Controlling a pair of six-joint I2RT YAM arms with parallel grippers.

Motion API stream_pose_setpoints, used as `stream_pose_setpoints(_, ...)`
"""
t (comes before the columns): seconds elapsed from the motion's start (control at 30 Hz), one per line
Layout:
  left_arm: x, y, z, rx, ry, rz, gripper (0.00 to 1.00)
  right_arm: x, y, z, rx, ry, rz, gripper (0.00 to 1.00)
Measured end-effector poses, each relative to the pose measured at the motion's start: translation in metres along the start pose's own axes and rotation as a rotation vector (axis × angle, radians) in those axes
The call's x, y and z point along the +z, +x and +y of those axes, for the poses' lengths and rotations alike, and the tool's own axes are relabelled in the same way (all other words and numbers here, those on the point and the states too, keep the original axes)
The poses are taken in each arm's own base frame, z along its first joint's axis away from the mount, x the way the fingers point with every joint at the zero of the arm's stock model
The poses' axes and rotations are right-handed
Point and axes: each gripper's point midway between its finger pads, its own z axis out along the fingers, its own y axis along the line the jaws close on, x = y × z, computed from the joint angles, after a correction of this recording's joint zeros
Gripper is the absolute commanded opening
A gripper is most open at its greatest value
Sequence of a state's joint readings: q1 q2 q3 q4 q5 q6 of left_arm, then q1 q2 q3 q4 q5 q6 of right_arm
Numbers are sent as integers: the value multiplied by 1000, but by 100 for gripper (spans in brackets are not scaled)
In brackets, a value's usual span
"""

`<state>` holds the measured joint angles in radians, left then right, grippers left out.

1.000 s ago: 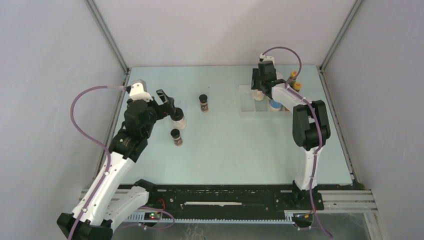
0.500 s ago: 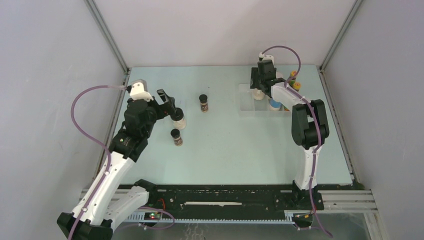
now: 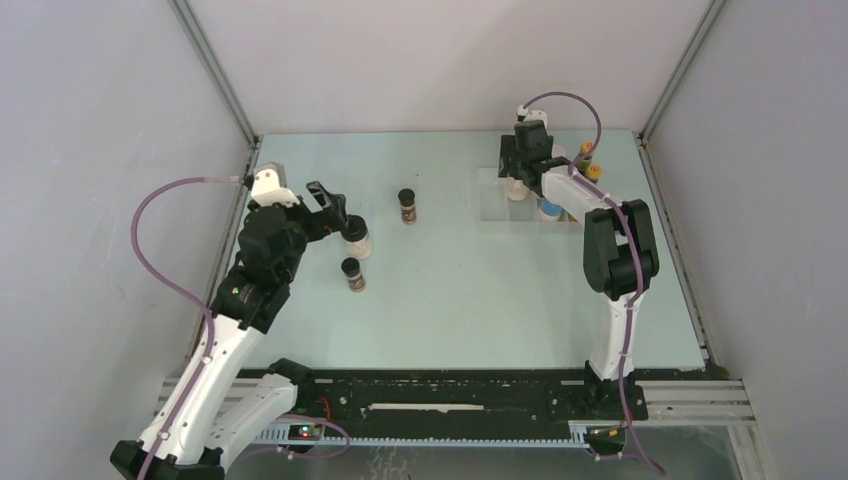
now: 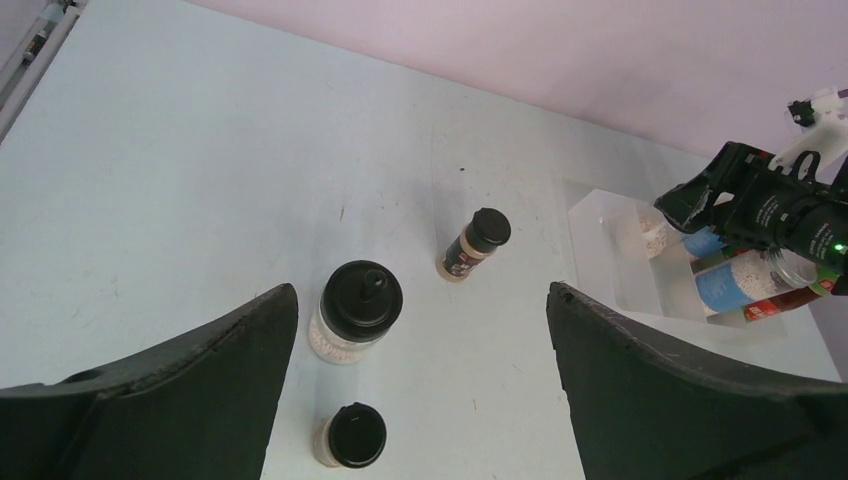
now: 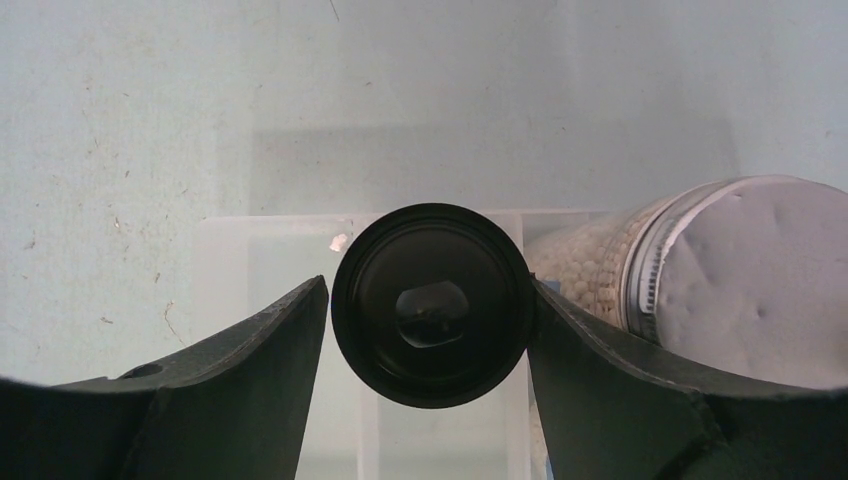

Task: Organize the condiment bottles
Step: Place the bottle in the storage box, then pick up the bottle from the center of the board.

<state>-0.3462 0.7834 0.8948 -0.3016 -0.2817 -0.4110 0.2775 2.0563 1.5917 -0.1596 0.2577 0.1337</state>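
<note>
My left gripper hangs open above the table's left side. Below it stand a black-lidded pale jar near the left finger and a tiny dark jar. A second tiny dark jar stands farther off. My right gripper straddles another black-lidded jar standing in the clear tray. There is a slim gap at its left finger, and its right finger is against the lid. A grey-lidded jar stands right beside it.
The clear tray sits at the back right and holds blue-labelled jars and two red sauce bottles with yellow caps. Grey walls and metal rails enclose the table.
The right jaws have spread apart from the black-lidded jar in the tray. The left arm has drawn back slightly to the left, its gripper still wide open.
</note>
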Motion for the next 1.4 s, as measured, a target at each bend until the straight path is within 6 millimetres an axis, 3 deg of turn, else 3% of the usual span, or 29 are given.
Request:
stream_pose_setpoints(0.17,-6,2,3,-3,3,-4,98,-7,-4,1,-6,5,-11,79)
stream_pose_setpoints(0.33,-10,3,3,-12,7,-9,98,-22,-22,3,-14,5,-55,79)
stream_pose_setpoints(0.53,-16,-2,2,-19,19,-27,98,-51,-53,9,-29,-5,-132,79)
stream_pose_setpoints(0.67,-18,-4,2,-25,22,-33,98,-76,-71,26,-62,-42,-186,79)
stream_pose_setpoints(0.8,-21,-5,2,-35,24,-36,98,-105,-78,59,-109,-145,-229,79)
stream_pose_setpoints(0.97,-29,-9,2,-47,34,-54,98,-139,-75,119,-191,-347,-251,79)
stream_pose_setpoints(1.2,-51,-23,-1,-69,79,-106,98,-186,-36,205,-334,-628,-218,79)
stream_pose_setpoints(1.4,-76,-39,-6,-90,144,-178,98,-224,5,262,-443,-814,-175,80)
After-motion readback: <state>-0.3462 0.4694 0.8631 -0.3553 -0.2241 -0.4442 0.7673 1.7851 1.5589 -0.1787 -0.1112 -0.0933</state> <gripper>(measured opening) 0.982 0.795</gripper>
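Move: My right hand, already open around the cap of the bottle it has set in the storage box, has that bottle's middle about 4 cm beneath it. The black-capped bottle still outside stands some 36 cm to its left, 16 cm back and 5 cm lower. The far spice jar is about 26 cm left and 7 cm back; the near one 35 cm left and 26 cm back. From my left hand, that outside bottle lies about 9 cm straight ahead and 24 cm down. I first lift my right hand straight up off the boxed bottle, fingers staying open, until it is about 14 cm higher. Then I swing it fast, 27 cm to the left and some 17 cm back, towards the black-capped bottle left on the table, turning it about 50 degrees counter-clockwise. Meanwhile my empty left hand draws back and up, away from that bottle, tipping its fingers upward. ##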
